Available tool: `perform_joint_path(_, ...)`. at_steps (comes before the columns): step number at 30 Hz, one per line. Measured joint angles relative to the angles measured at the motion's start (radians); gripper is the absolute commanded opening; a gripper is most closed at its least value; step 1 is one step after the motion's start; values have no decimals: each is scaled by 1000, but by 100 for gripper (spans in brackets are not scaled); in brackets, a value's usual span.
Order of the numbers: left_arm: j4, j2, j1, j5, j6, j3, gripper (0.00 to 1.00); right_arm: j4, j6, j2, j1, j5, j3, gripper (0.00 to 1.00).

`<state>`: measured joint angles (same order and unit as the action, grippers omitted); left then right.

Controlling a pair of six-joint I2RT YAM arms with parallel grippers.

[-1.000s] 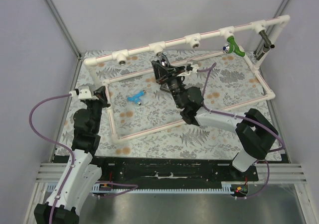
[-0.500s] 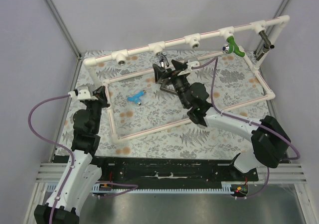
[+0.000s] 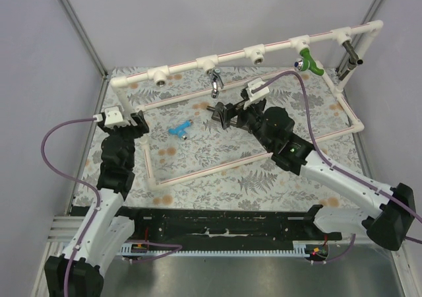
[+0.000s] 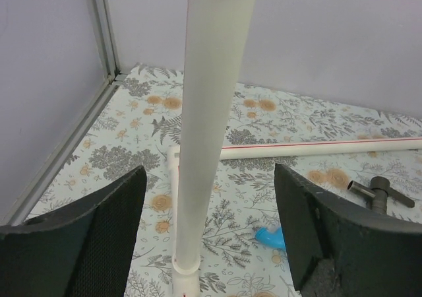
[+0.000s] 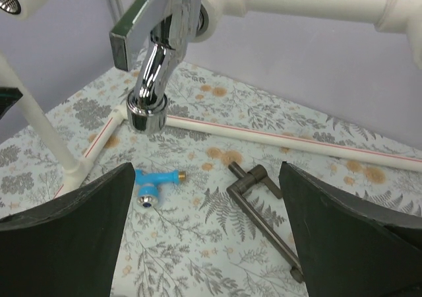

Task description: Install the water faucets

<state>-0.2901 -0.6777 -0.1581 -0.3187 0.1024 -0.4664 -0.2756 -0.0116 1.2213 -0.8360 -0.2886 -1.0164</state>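
Note:
A shiny silver faucet [image 3: 214, 79] [image 5: 155, 59] hangs spout-down from a fitting on the white top rail [image 3: 231, 57]. My right gripper [image 3: 221, 114] [image 5: 208, 244] stands open just in front of and below it, holding nothing. Under it on the table lie a light blue faucet [image 3: 179, 129] [image 5: 155, 179] and a long dark grey lever faucet [image 5: 264, 208] [image 4: 381, 190]. A green faucet [image 3: 307, 61] sits on the rail further right. My left gripper [image 3: 135, 122] [image 4: 211, 244] is open, its fingers on either side of the frame's upright post [image 4: 211, 112] without touching it.
The white pipe frame [image 3: 343, 105] borders the fern-patterned table. Two rail fittings [image 3: 160, 78] [image 3: 256, 54] have open mouths. A dark tap [image 3: 351, 54] hangs at the rail's far right end. Grey walls close in the left, back and right.
My right gripper opened, let go of the silver faucet and drew back to the right, leaving it on the rail. My left gripper opened off the upright post.

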Motion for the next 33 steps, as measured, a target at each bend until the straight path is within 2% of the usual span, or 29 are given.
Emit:
perform_joint_path(8,-212,-214,0,-10,-93,-30,83,245,95,-101,0,2,-17,98)
perform_joint_path(12,-332,-339,10,-33,-143,-51,78,285,121,-124,0,47,-19,98)
perform_joint_path(14,-387,-386,14,-48,-166,-61,67,280,128,-131,0,64,-19,95)
perform_joint_path(18,-463,-423,19,-50,-200,-71,36,269,166,-118,0,90,-35,86)
perform_joint_path(23,-423,-373,27,-26,-204,-70,11,223,214,-87,-18,62,-58,81)
perform_joint_path(27,-315,-286,25,8,-197,-59,4,190,230,-60,-53,-16,-85,78)
perform_joint_path(33,-148,-151,-14,-1,-180,-45,2,150,241,-15,-105,-151,-143,70)
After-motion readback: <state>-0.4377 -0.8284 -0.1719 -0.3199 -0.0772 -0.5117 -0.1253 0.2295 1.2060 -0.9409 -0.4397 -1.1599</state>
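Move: The left upright of the white pipe rack stands about 7 cm ahead of the left hand and 1 cm to its left, its upper part level with the open fingers. From that hand an empty tee is 10 cm ahead, 11 cm right and 5 cm up; the blue tap lies 10 cm ahead, 11 cm right, far below. The chrome faucet hangs some 6 cm ahead of the right hand, 4 cm left and slightly higher; an empty tee is 11 cm ahead and 9 cm right of that hand. The rack's left upright is taken between the left fingers just under its elbow: the left hand reaches forward about 7 cm, closes on the pipe, then draws it back some 4 cm with the grip kept. Meanwhile the open right hand backs off about 4 cm and swings slightly right, then rises some 5 cm and goes left, rolling its left side up and closing its fingers a little to frame the chrome faucet without gripping it. ##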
